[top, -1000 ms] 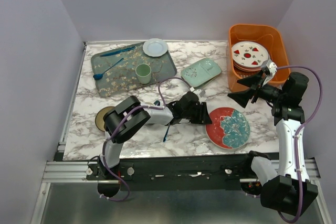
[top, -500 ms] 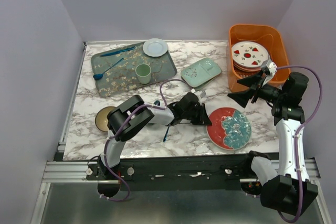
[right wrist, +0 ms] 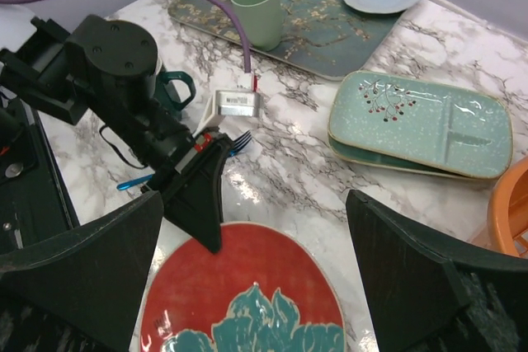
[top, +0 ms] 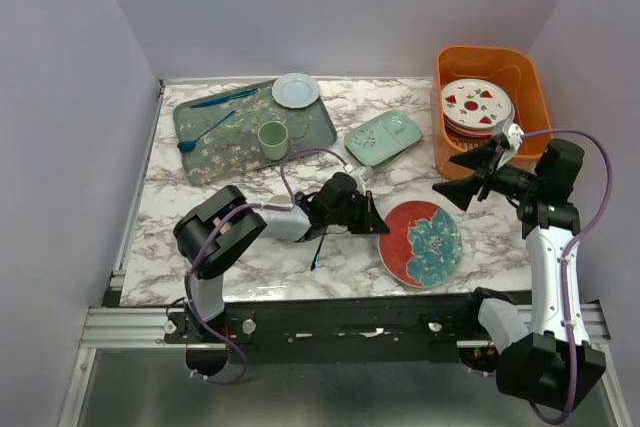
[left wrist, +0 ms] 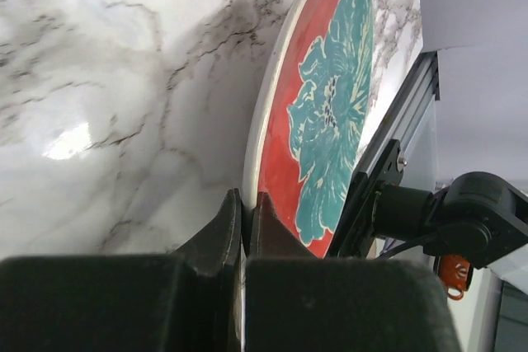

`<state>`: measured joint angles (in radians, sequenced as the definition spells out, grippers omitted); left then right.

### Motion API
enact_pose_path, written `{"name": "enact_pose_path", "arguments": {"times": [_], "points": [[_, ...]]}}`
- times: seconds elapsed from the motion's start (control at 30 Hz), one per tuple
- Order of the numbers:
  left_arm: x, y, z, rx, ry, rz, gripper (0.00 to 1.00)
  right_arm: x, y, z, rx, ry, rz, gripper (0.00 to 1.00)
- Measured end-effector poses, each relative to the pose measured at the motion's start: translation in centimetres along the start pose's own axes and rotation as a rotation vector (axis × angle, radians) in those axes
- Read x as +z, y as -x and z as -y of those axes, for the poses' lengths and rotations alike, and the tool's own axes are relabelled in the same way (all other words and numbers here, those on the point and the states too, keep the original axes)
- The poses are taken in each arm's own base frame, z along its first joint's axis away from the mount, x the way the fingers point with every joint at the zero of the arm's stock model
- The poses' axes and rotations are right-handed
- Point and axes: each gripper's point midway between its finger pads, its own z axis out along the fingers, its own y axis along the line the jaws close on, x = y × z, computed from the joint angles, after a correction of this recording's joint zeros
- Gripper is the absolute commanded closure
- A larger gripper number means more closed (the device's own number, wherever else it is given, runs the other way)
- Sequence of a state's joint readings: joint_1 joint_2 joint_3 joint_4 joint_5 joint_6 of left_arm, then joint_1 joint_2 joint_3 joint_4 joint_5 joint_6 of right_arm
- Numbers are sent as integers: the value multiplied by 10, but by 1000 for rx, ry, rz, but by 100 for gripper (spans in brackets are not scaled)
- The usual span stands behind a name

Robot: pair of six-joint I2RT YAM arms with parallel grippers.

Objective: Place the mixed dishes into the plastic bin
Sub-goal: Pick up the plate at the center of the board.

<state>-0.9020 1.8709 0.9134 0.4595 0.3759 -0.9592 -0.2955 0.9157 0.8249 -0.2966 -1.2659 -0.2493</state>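
The red plate with the teal flower (top: 422,245) lies at the front of the marble table, and my left gripper (top: 376,226) is shut on its left rim. In the left wrist view the fingers (left wrist: 224,224) pinch the pale rim of this plate (left wrist: 326,113), which looks tilted up off the marble. My right gripper (top: 460,175) hangs open above the plate's far side, holding nothing; its wrist view shows the plate (right wrist: 247,302) below its open gripper (right wrist: 256,199). The orange plastic bin (top: 526,82) at the back right holds stacked plates, topped by a white one with red marks (top: 476,103). A pale-green divided dish (top: 383,137) lies left of the bin.
A dark floral tray (top: 225,152) at the back left carries a green cup (top: 272,139), a small white plate (top: 296,90) and blue utensils. A blue fork (top: 317,252) lies under the left arm. A dark mug (right wrist: 175,88) stands behind the left wrist. Walls close in on three sides.
My left gripper has shut on the red plate's rim and drawn back to the left, pulling the plate a little left and tipping it. The right gripper has stayed open, nearly still.
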Motion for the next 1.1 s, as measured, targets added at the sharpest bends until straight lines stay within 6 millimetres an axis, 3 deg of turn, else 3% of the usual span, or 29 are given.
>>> {"name": "enact_pose_path", "arguments": {"times": [0.33,0.57,0.83,0.97,1.1], "points": [[-45,30,-2,-73,6,104,100,5,-24,-24,-177,108,-103,0],[-72,54,12,-167,-51,195,100,8,-59,-46,-409,219,-245,0],[-84,65,11,-303,-40,223,100,2,-81,-77,-753,342,-322,0],[-88,64,6,-371,17,211,100,1,-95,-80,-850,386,-374,1],[-90,64,4,-410,48,209,100,-2,-121,-74,-891,407,-462,2]]}}
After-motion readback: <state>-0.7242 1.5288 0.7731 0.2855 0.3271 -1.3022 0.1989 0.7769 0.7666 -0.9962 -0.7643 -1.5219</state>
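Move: The left hand already pinches the plate by its left rim; the plate's middle lies about 9 cm to this hand's right, 4 cm back and 3 cm lower, the fork some 16 cm left and level with the hand, the green divided dish about 24 cm straight ahead, both on the table roughly 6 cm below. From the open right hand, the plate's middle is about 8 cm back, 3 cm left and 21 cm below, the orange bin some 19 cm ahead, 10 cm right and 17 cm lower. Keeping its closed pinch on the left rim, the left hand carries the plate about 8 cm to the left, 7 cm up and 4 cm forward, the climb levelling off late while the wrist turns counter-clockwise some 20 degrees. The right hand, fingers still wide open, comes down about 11 cm and back 8 cm, first drifting a little left, and rolls its left side well down while turning counter-clockwise, so that the gap between its fingers comes close to the plate's right side without a visible grip. ##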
